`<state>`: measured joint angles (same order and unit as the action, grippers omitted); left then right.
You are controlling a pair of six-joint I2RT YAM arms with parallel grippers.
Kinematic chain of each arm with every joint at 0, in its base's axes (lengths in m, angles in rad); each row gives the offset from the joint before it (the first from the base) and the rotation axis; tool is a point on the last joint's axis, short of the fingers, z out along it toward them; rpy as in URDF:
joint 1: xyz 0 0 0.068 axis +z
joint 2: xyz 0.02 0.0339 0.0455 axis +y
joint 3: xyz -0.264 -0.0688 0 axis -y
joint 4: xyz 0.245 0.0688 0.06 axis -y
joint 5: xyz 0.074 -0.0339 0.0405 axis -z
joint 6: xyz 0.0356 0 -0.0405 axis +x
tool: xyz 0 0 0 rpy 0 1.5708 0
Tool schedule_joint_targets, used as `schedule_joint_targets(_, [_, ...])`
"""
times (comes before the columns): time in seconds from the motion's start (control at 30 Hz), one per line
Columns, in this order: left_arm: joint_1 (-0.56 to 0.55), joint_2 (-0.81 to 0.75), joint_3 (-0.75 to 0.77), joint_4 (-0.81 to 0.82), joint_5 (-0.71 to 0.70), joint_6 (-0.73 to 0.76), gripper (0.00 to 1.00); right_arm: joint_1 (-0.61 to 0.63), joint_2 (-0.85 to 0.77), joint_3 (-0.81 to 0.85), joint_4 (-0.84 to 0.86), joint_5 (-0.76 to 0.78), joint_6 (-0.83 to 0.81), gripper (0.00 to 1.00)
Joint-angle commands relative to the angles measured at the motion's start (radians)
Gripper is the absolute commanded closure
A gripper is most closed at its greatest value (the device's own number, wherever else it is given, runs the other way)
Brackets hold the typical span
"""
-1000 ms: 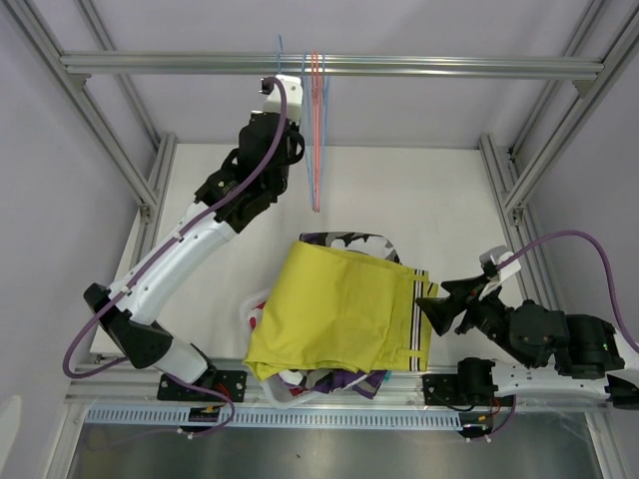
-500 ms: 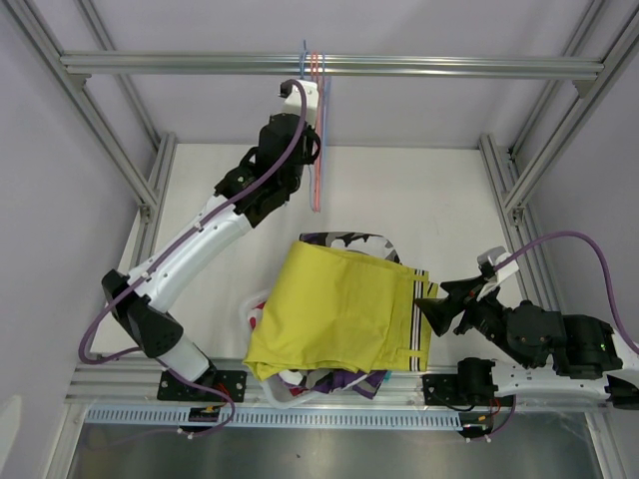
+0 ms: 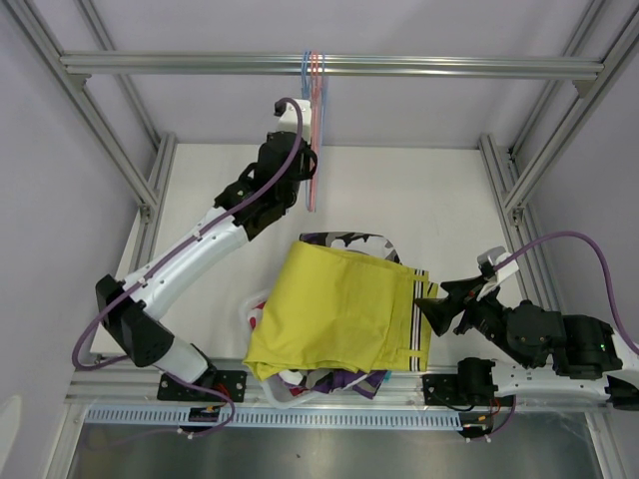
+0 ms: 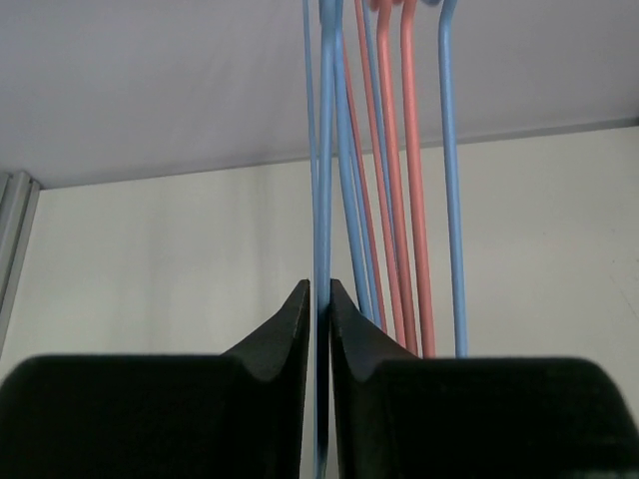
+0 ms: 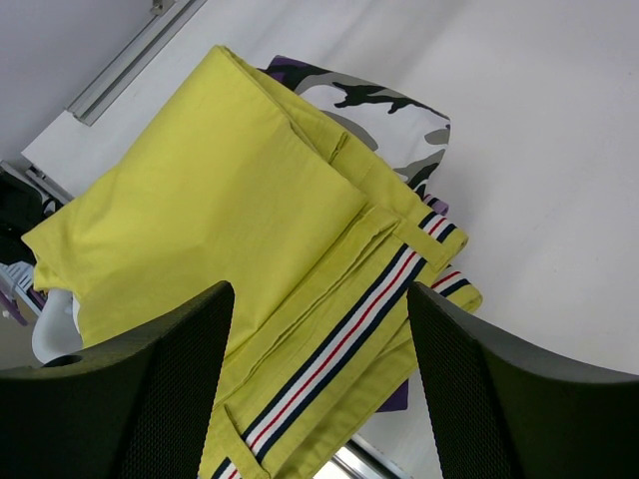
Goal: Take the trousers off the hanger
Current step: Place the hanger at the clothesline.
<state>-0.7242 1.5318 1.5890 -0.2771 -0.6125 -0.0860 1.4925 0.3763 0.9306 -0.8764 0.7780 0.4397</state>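
Note:
The trousers lie in a pile on the table, mustard yellow shorts (image 3: 334,309) (image 5: 220,190) on top with a striped side band (image 5: 349,329). A camouflage pair (image 3: 349,239) (image 5: 379,110) peeks out behind. Bare blue and red hangers (image 3: 314,130) hang bunched from the top rail (image 3: 419,66). My left gripper (image 3: 306,150) (image 4: 319,289) is raised to them, its jaws barely parted around one blue hanger wire (image 4: 324,150), with a sliver of gap. My right gripper (image 3: 431,304) (image 5: 319,291) stands open at the pile's right edge, nothing between its fingers.
Red hanger wires (image 4: 404,150) hang just right of the blue one. Aluminium frame posts (image 3: 504,190) flank the white table (image 3: 439,210). A purple cloth edge (image 3: 344,381) and a white cloth edge (image 3: 254,311) stick out from under the pile near the front rail.
My left arm has carried the blue hanger right along the rail to join the others, and its jaws have loosened slightly. The right arm and the pile have not moved.

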Motion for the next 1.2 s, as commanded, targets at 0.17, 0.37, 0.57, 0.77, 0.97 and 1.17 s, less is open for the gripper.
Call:
schedule_joint_targets(0.17, [-0.030, -0.117, -0.124, -0.013, 0.031, -0.083, 0.70, -0.009, -0.004, -0.006, 0.025, 0.000, -0.010, 0.25])
schedule_joint_targets(0.37, [-0.053, -0.241, -0.211, -0.030, 0.065, -0.149, 0.54, -0.011, -0.001, -0.009, 0.022, -0.005, -0.002, 0.24])
schedule_joint_targets(0.57, [-0.121, -0.360, -0.293, -0.112, 0.027, -0.193, 0.42, -0.014, 0.006, -0.015, 0.008, -0.013, 0.022, 0.22])
schedule_joint_targets(0.77, [-0.191, -0.501, -0.334, -0.285, -0.045, -0.248, 0.25, -0.015, 0.039, -0.021, -0.042, 0.100, 0.089, 0.11])
schedule_joint_targets(0.97, [-0.218, -0.604, -0.278, -0.451, -0.170, -0.201, 0.09, -0.050, 0.099, 0.017, -0.173, 0.292, 0.243, 0.00])
schedule_joint_targets(1.17, [0.007, -0.717, -0.357, -0.409, 0.054, -0.182, 0.03, -0.109, 0.127, 0.079, -0.250, 0.435, 0.337, 0.01])
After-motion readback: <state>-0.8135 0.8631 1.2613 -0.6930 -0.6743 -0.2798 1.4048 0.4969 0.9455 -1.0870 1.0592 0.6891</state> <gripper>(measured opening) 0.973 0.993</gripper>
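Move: The blue hanger, already hooked on the rail, has one leg still between my left fingertips. The other blue and pink hangers bunch about 3 cm to its right, level with it. The rail runs about 8 cm ahead of my left hand and 10 cm above. From my right hand that hanger is roughly 28 cm ahead, 20 cm left and 8 cm higher; the yellow trousers lie some 6 cm ahead of my right hand, 15 cm left and 20 cm below. I spread my left fingers wide to let go of the blue hanger, dipping about 4 cm as I start to draw back, then coming up again; I pull back some 16 cm in all from the bunch and veer about 12 cm left towards the end. Late on, my empty right hand opens fully and swings a few centimetres right and forward, away from the yellow trousers, turning over 20 degrees clockwise. ##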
